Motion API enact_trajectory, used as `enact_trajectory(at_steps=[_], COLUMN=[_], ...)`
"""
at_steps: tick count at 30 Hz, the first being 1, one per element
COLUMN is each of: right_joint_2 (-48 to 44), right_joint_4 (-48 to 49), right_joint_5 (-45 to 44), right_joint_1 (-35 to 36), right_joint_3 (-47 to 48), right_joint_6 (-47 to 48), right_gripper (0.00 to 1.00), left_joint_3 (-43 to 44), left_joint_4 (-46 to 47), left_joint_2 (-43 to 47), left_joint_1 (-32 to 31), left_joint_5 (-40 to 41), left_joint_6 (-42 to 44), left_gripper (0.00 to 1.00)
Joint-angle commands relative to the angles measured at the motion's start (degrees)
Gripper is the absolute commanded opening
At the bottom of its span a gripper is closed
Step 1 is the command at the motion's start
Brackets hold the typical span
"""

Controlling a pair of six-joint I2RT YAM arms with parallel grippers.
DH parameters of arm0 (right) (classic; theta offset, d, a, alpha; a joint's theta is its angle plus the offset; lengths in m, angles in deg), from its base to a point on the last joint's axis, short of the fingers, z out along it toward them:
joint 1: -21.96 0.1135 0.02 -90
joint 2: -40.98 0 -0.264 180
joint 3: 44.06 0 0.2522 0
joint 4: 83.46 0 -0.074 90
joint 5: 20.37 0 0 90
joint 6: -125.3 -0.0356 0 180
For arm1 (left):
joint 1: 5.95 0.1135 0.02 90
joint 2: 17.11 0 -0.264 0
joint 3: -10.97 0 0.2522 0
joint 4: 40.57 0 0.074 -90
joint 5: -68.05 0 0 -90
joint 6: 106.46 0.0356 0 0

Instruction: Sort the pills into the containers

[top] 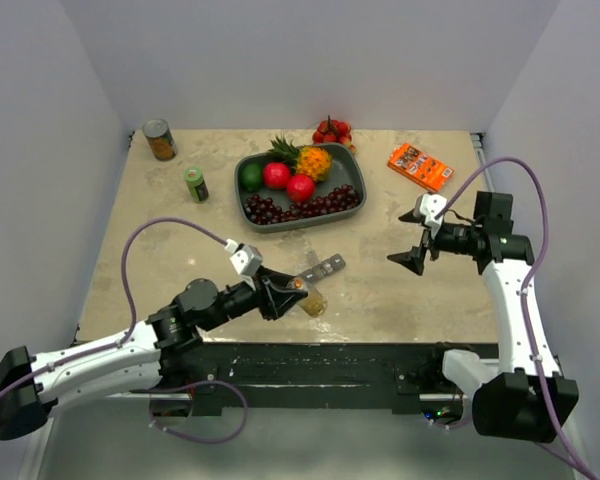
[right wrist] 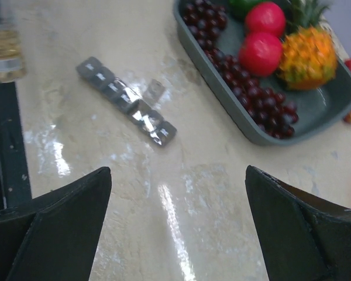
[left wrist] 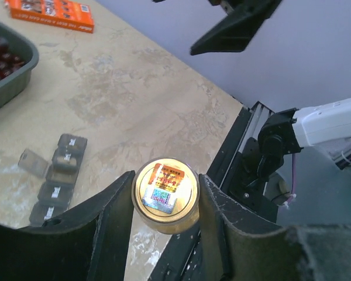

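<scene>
My left gripper (top: 285,290) is shut on a small amber pill bottle (top: 313,300) near the table's front edge. In the left wrist view the bottle (left wrist: 165,194) shows its round gold end with a sticker, pinched between both fingers of the left gripper (left wrist: 167,178). No loose pills show. The containers (top: 321,268) lie as a dark-grey strip just beyond the bottle. This strip of containers (left wrist: 57,178) (right wrist: 126,100) has one lid (right wrist: 155,89) flipped open. My right gripper (top: 413,240) (right wrist: 178,175) hangs open and empty above the table, right of the strip.
A grey fruit tray (top: 352,205) with grapes, apples and a pineapple stands at the back centre. A tin can (top: 160,139) and a small green bottle (top: 196,184) are back left; an orange box (top: 420,166) is back right. The black base rail (top: 330,355) runs along the front edge.
</scene>
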Motion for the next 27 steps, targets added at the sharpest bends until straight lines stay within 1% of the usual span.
enact_trajectory(at_steps=[1, 3, 5, 6, 7, 8, 9, 10, 16, 21, 27], right_joint_2=[3.8, 5.4, 5.4, 4.4, 3.5, 2.7, 1.7, 1.5, 4.1, 4.6, 5.8], right_joint_4=[-23.9, -24.9, -20.6, -17.6, -10.9, -7.8, -5.5, -3.0, -1.9, 1.2, 3.1], right_joint_5=[5.3, 5.0, 3.6, 2.2, 0.5, -2.9, -4.0, -4.4, -3.6, -2.6, -2.2], right_joint_1=[7.0, 13.6, 16.9, 20.3, 22.1, 23.5, 25.5, 26.0, 28.2, 28.8, 28.8], right_joint_3=[6.6, 5.4, 2.4, 1.2, -0.9, -1.8, -2.6, -3.4, -4.4, -5.4, -4.5], right_joint_6=[22.5, 22.0, 16.8, 13.4, 6.0, 2.9, 0.4, -2.6, -4.8, -9.4, -13.4], right_gripper=[0.99, 0.99, 0.99, 0.99, 0.99, 0.99, 0.99, 0.99, 0.99, 0.99, 0.99], left_joint_3=[-5.3, -7.4, -7.8, -7.4, -7.0, -6.4, -6.0, -5.7, -3.7, 1.4, 4.1], left_joint_4=[2.7, 4.9, 7.4, 8.0, 9.1, 10.2, 11.4, 13.7, 21.1, 21.7, 24.4], left_joint_2=[6.8, 7.4, 6.0, 5.1, 3.0, 1.9, 0.6, -1.8, -9.7, -15.1, -18.6], left_joint_1=[0.2, 0.1, 0.1, 0.1, 0.1, 0.0, 0.0, 0.0, -0.5, -0.7, -0.7], left_joint_5=[7.6, 8.7, 9.5, 9.8, 9.8, 9.7, 9.5, 9.3, 11.3, 13.5, 14.7], left_joint_6=[-9.7, -11.1, -12.5, -12.7, -13.2, -13.5, -14.2, -14.3, -15.2, -12.8, -11.3], left_gripper=[0.00, 0.00, 0.00, 0.00, 0.00, 0.00, 0.00, 0.00, 0.00, 0.00, 0.00])
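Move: The left gripper already holds the pill bottle by its cap; the open right gripper it is to meet is about 25 cm to its right, 12 cm ahead and level. The pill box is roughly 10 cm ahead of the left hand, 4 cm right and 20 cm below. From the right hand, the bottle is some 21 cm left, 12 cm back and 2 cm lower; the pill box is 21 cm left, 2 cm back and 20 cm down. Swing the open right gripper quickly left and back, about 10 cm each way, sinking some 6 cm and turning counter-clockwise until its fingers point at the bottle's body, then nearly settle there. Keep the left grip on the cap, dip about 5 cm with a short shift left, then carry the bottle forward and right towards the right gripper, rising again. ##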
